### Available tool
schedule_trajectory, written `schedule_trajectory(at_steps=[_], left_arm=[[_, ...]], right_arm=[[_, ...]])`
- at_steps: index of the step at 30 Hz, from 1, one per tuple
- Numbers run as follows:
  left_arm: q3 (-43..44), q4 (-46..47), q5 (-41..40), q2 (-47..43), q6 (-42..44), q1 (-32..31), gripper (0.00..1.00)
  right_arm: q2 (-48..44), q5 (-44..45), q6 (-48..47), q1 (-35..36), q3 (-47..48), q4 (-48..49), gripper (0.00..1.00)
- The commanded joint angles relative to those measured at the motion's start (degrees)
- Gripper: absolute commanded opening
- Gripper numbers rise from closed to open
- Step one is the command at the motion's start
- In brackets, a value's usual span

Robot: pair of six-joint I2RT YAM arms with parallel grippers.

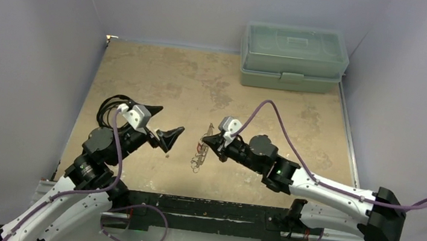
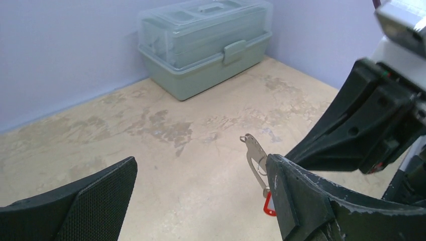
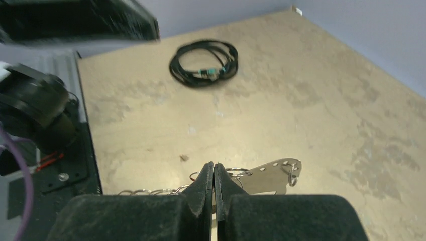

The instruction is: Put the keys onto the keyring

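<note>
The keyring [image 1: 199, 155], thin silver rings joined to a flat pale plate [image 3: 271, 175], hangs at mid-table from my right gripper [image 1: 206, 139]. In the right wrist view that gripper [image 3: 214, 165] is shut, with rings coming out on both sides of its tips. The key shows only as a red head [image 2: 270, 205] at the low end of the plate [image 2: 256, 155], partly hidden by my left gripper's right finger [image 2: 311, 201]. My left gripper [image 1: 172, 119] stands wide open just left of the keyring, with nothing between its fingers [image 2: 100, 201].
A pale green toolbox [image 1: 294, 57] stands shut at the back right against the wall. A coiled black cable [image 3: 203, 64] lies on the board behind the left arm. A small speck [image 1: 166, 156] lies under the left gripper. Walls enclose the board.
</note>
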Motion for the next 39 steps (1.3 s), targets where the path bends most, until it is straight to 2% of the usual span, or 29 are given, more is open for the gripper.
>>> schedule_trajectory(at_steps=[1, 7, 17, 24, 29, 39], left_arm=[[3.96, -2.56, -6.20, 1.86, -0.83, 0.11, 0.99], [4.55, -4.16, -10.37, 1.80, 0.03, 0.11, 0.98], [4.55, -4.69, -11.26, 1.48, 0.39, 0.11, 0.96], [4.55, -4.78, -11.53, 1.56, 0.48, 0.11, 0.95], [4.55, -4.82, -11.42, 1.64, 0.49, 0.11, 0.95], [4.54, -4.78, -10.97, 2.23, 0.49, 0.11, 0.95]], right_arm=[[5.68, 4.73, 1.06, 0.25, 2.39, -1.28, 0.00], [14.82, 6.47, 3.08, 0.25, 5.98, -2.32, 0.00], [32.08, 6.62, 2.36, 0.08, 15.41, -3.84, 0.00], [35.60, 5.96, 2.95, -0.56, 17.34, 1.10, 0.00], [41.10, 7.20, 5.40, -1.15, 16.24, 1.00, 0.00], [36.34, 10.90, 11.59, -1.16, 7.75, 0.48, 0.02]])
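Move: My right hand already holds the keyring plate with its keys, the plate's middle about 3 cm below my fingertips and 1 cm back. The bare table patch it goes to is roughly 4 cm ahead, 3 cm to the left and 22 cm down. A small brown scrap lies some 4 cm ahead, 12 cm left and 23 cm down. From my open, empty left hand that patch is about 2 cm ahead, 7 cm right and 27 cm below. Keeping my right fingers shut on the keyring plate, I lower it about 20 cm to the table, at first drifting forward and left as well, then nearly halting before the last 6 cm down, where I ease some 3 cm back to the right. My fingers tip about 30 degrees more downward. My left hand, wide open, draws a few centimetres forward and left, away from the keyring. ##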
